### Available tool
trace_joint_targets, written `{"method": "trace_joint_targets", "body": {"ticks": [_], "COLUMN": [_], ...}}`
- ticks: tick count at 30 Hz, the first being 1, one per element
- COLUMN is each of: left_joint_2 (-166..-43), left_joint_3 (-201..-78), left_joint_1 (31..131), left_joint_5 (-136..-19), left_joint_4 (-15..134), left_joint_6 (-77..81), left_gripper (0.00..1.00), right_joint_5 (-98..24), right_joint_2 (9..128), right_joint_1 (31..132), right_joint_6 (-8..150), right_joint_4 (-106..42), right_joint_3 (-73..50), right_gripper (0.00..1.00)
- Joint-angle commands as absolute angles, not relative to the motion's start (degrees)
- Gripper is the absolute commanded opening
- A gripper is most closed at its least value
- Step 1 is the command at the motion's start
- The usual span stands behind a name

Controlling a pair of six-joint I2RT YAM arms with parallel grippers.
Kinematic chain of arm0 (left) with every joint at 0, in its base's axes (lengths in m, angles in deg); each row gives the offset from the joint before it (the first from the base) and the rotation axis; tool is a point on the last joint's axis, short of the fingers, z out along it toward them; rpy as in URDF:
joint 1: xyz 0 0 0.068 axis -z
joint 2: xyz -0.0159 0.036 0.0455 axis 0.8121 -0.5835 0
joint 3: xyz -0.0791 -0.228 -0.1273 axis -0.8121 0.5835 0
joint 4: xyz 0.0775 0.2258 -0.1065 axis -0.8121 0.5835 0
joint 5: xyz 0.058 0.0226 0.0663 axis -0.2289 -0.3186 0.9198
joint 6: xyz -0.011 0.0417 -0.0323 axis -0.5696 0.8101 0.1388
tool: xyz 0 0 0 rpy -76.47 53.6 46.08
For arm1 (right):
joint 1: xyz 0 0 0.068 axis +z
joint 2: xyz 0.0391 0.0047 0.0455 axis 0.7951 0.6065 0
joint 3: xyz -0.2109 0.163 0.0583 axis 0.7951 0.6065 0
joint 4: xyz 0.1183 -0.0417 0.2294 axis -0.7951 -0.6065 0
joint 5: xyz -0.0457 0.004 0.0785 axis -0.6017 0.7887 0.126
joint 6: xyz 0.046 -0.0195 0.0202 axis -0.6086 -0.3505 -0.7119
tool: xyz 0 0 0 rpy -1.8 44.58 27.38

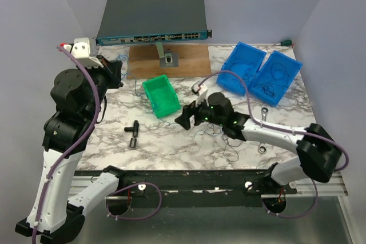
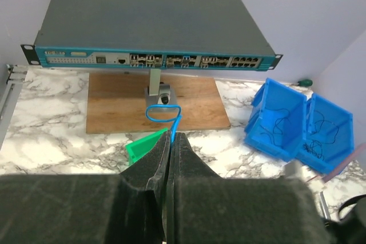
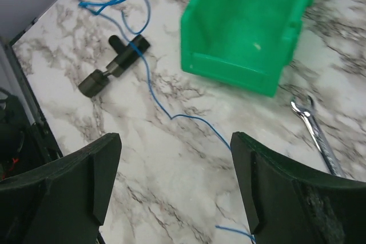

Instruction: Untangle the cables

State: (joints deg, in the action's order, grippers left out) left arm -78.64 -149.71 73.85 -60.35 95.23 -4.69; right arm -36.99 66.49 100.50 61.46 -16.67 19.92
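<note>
A thin blue cable (image 3: 166, 110) lies on the marble table, running from a small tangle at the far left (image 3: 106, 5) down to the right finger (image 3: 260, 175) of my right gripper (image 3: 177, 161). That gripper is open and low over the table with nothing between its fingers; the top view shows it at mid-table (image 1: 189, 116). My left gripper (image 2: 172, 136) is raised at the back left (image 1: 117, 74) and shut on a blue cable, whose loop (image 2: 163, 112) sticks out past the fingertips. More dark wires lie in the blue bins (image 2: 286, 121).
A green bin (image 1: 161, 96) stands just left of the right gripper. A black T-shaped tool (image 1: 133, 132) lies to the left and a silver wrench (image 1: 265, 112) to the right. A network switch (image 1: 153, 18) on a wooden board (image 1: 189, 61) fills the back.
</note>
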Motion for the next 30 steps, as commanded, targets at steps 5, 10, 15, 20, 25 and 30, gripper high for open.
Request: {"method": "trace_joint_targets", "body": {"ticks": [5, 10, 15, 20, 25, 30], "left_joint_2": [-77.5, -77.5, -78.0, -80.1, -81.4, -81.8], "left_joint_3": [-154.9, -156.2, -157.2, -158.1, -159.1, -159.1], "left_joint_1": [73.6, 73.6, 73.6, 73.6, 72.4, 69.6], "left_joint_5": [-61.3, -60.2, -59.3, -55.9, -47.7, -49.4], "left_joint_4": [97.2, 97.6, 97.7, 98.8, 99.9, 99.8], "left_joint_6": [-3.1, -1.8, -1.2, -1.5, -0.2, -1.5], "left_gripper": [0.0, 0.0, 0.0, 0.0, 0.0, 0.0], "right_joint_5": [-32.8, -33.5, -37.0, -50.2, -63.4, -63.5], "right_joint_2": [82.6, 89.9, 92.7, 85.1, 75.4, 67.9], "right_joint_1": [106.7, 108.3, 108.3, 108.3, 102.7, 88.7], "right_joint_6": [69.5, 69.1, 66.8, 62.9, 53.8, 44.7], "right_joint_4": [-5.4, -4.3, -3.8, -4.0, -14.0, -20.7], "right_joint_3": [10.5, 6.1, 5.3, 13.2, 22.4, 30.2], "right_gripper": [0.84, 0.76, 0.25, 0.01, 0.01, 0.01]}}
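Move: Some 10 cm to the right hand's left, about level fore-and-aft and roughly 7 cm lower, runs the blue cable strand it goes for. The green bin stands about 13 cm ahead and 8 cm left. The black tool lies some 20 cm to the left, the small wrench 6 cm ahead and 5 cm right. From the raised left hand, the strand's grasping spot is some 36 cm below and 8 cm right. Reaching about 10 cm left and 5 cm down with open fingers, the right hand shuts them on the blue strand by the bin's near side, then swings back right some 16 cm and forward about 5 cm, turning clockwise and keeping its pinch. The left hand keeps its hold higher on the cable, rises about 4 cm, then shifts left. ##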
